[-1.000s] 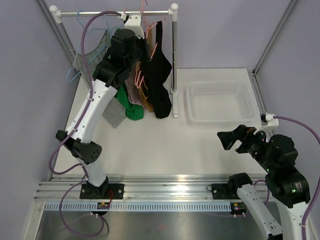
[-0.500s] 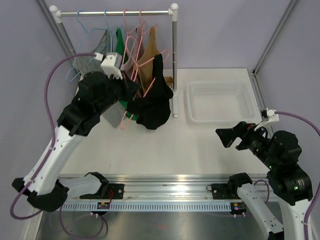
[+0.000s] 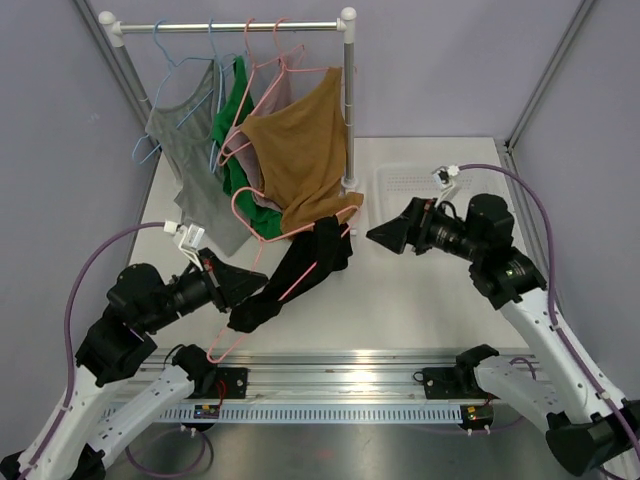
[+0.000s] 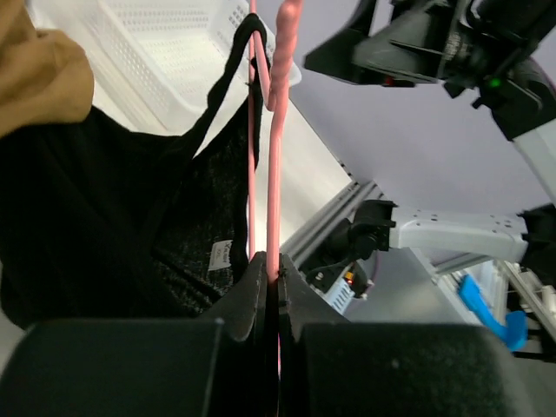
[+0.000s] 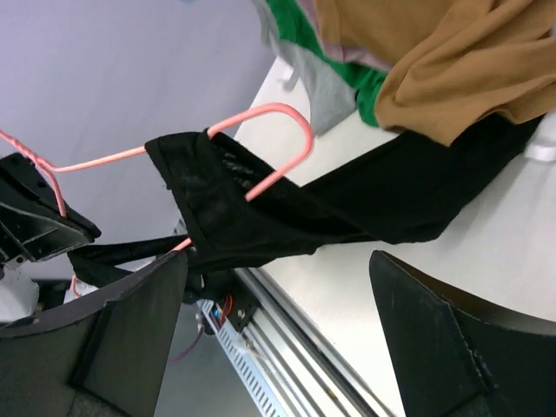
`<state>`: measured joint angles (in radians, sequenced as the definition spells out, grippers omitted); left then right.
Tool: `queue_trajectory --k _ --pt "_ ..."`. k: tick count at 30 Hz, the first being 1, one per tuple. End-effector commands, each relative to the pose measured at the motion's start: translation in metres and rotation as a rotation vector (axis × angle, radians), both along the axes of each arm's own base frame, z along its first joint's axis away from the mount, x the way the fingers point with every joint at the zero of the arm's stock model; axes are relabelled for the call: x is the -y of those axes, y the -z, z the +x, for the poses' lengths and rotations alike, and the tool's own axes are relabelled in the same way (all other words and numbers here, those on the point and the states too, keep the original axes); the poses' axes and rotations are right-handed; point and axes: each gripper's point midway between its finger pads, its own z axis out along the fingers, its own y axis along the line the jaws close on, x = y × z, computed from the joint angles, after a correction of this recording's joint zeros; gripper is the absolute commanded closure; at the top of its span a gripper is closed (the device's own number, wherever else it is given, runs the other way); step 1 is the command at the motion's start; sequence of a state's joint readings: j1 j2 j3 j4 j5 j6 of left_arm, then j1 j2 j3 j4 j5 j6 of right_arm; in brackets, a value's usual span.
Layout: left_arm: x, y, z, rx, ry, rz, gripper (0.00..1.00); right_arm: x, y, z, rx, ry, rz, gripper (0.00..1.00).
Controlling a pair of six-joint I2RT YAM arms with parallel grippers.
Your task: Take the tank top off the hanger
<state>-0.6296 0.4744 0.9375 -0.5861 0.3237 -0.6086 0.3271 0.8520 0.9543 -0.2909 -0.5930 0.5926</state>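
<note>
A black tank top [image 3: 300,272] hangs on a pink hanger [image 3: 222,343] above the near middle of the table, off the rack. My left gripper [image 3: 255,287] is shut on the hanger's wire; in the left wrist view the pink hanger [image 4: 274,174] runs straight out of the closed left gripper [image 4: 274,276], with the black tank top [image 4: 104,217] draped to its left. My right gripper [image 3: 385,235] stands open just right of the garment, pointing at it. In the right wrist view the tank top [image 5: 347,208] and hanger [image 5: 261,111] lie beyond the open right gripper [image 5: 287,334], apart from its fingers.
The clothes rack [image 3: 347,100] at the back holds a grey top [image 3: 185,170], a green top [image 3: 232,130] and a brown top [image 3: 305,150] on hangers. A white basket [image 3: 400,185] sits at the right, partly behind my right arm. The aluminium rail [image 3: 330,375] runs along the near edge.
My left arm pulled the hanger with the black tank top off the rack and down toward the near edge. My right arm swung left toward the garment.
</note>
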Motion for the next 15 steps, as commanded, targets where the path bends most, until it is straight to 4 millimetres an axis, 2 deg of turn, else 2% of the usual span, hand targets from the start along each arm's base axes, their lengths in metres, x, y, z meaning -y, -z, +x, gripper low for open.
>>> queue_trajectory --k 1,2,3,4,6,7,8,9,12,15 --pt "0.005 -0.007 -0.018 -0.055 0.057 -0.111 1.0 -0.03 -0.027 -0.007 0.136 -0.057 0.021 0.07" --pt "0.003 -0.004 -0.019 -0.063 0.052 -0.112 1.0 -0.039 -0.018 -0.003 0.121 -0.057 -0.003 0.11" --pt "0.003 0.003 -0.018 -0.082 0.044 -0.102 1.0 -0.042 -0.019 0.003 0.138 -0.02 -0.024 0.14" --pt "0.001 0.009 -0.015 -0.099 0.017 -0.087 1.0 -0.061 -0.015 -0.011 0.159 -0.076 -0.053 0.16" --pt "-0.002 0.015 -0.011 -0.112 -0.013 -0.076 1.0 -0.069 -0.007 0.001 0.168 0.004 -0.117 0.18" --pt "-0.002 0.017 -0.009 -0.12 -0.022 -0.074 1.0 -0.073 -0.002 0.003 0.178 0.019 -0.152 0.19" --pt "-0.002 0.017 -0.009 -0.125 -0.021 -0.078 1.0 -0.087 0.009 -0.002 0.172 0.002 -0.189 0.21" --pt "0.0 0.019 -0.011 -0.138 -0.008 -0.088 1.0 -0.087 0.011 0.008 0.183 0.064 -0.222 0.22" --pt "0.001 0.017 -0.011 -0.137 -0.008 -0.098 1.0 -0.101 0.027 0.014 0.192 0.105 -0.314 0.26" --pt "0.0 0.016 -0.012 -0.134 -0.008 -0.093 1.0 -0.106 0.032 0.023 0.214 0.167 -0.364 0.28"
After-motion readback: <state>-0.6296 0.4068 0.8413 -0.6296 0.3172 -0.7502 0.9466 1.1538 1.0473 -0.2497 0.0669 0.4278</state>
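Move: The right hand, open and empty, has the black tank top's shoulder strap about 9 cm to its left, 2 cm ahead and 5 cm below. The rounded hanger end pokes out some 5 cm ahead, 3 cm left and 4 cm down; the brown tank top hangs roughly 15 cm ahead and 15 cm left, a little lower. From the left hand, gripping the pink hanger, that strap lies about 10 cm ahead, 14 cm right and slightly lower. Leftward and down, the right hand sweeps about 11 cm across and 6 cm lower to the black strap on the hanger's near-right shoulder, bowing back slightly on the way, tipping its fingers down nearly 20 degrees and closing them only partway around the strap. The left hand keeps its pinch on the hanger, lowering it a few centimetres with a slight tilt. ##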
